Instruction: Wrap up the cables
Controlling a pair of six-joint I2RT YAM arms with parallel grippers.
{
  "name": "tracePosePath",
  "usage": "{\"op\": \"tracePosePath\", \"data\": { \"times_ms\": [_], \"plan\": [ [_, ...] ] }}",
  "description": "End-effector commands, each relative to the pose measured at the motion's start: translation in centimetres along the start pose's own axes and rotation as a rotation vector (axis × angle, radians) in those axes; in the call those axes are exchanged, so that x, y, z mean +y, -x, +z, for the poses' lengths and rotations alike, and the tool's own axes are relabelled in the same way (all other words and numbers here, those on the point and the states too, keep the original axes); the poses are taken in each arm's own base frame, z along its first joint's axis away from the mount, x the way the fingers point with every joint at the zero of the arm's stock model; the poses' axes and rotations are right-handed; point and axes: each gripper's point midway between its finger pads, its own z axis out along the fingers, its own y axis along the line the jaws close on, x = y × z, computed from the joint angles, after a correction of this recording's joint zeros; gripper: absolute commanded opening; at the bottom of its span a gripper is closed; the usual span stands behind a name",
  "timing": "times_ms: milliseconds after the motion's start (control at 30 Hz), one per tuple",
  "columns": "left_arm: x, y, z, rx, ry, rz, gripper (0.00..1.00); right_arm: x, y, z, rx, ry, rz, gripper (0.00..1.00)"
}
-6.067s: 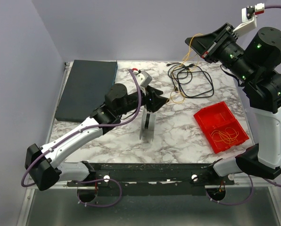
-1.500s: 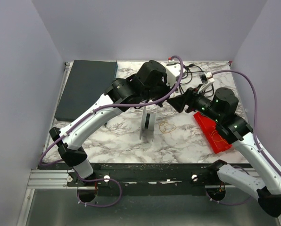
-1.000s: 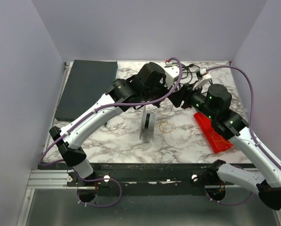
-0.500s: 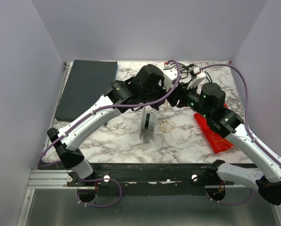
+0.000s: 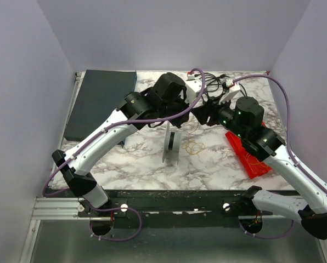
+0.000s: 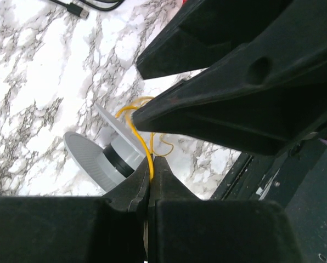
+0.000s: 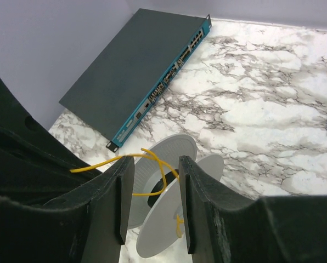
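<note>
The cable is a thin yellow-orange strand. My left gripper is shut on it above the grey spool. From there the strand runs down into a loose loop on the marble beside the spool. In the right wrist view the strand crosses the gap of my right gripper, which is open with its pads either side of it, just above the spool. The two grippers meet tip to tip over the table's middle, and the right gripper's fingers fill the left wrist view.
A dark flat network box lies at the back left. A thicker black cord with plugs lies at the back, behind the arms. A red tray holding more yellow loops sits at the right, partly under the right arm.
The right arm has swung left and in towards the left gripper, and its jaws have opened around the strand. The left arm has drifted slightly left, and its gripper has shut on the cable.
</note>
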Motion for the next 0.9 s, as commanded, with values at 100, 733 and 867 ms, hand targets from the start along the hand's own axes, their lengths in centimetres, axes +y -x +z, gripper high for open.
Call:
{"op": "tracePosePath", "data": {
  "times_ms": [100,733,867],
  "plan": [
    [0.4,0.4,-1.9,-0.004,0.0,0.01,0.0,0.3,1.2,-2.0,-0.02,0.003,-0.023,0.45],
    [1.3,1.2,-2.6,-0.021,0.037,0.015,0.0,-0.3,-5.6,0.3,0.142,0.032,-0.035,0.44],
    [1.3,0.9,-2.3,-0.019,0.032,0.004,0.0,-0.4,-5.2,0.8,0.121,0.02,-0.027,0.44]
  ]
}}
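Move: The yellow cable's looped end, pinched by the left gripper, is just off the right fingertips, about 2 cm ahead, 2 cm left and slightly lower; from the left hand it lies some 4 cm ahead and 3 cm right. The grey reel stands roughly 2 cm back and 8 cm left of the right hand, its middle 25 cm below. The black cable lies on the table some 20 cm ahead and 12 cm right of the right hand. Back the right gripper about 1.5 cm towards the base with a slight lift, then sink it straight down to finish about 5 cm lower, below the cable's crossing, tipping its fingers slightly down and leaving them half open. Keep the left fingers shut on the yellow cable and ease that hand a little left and up. ##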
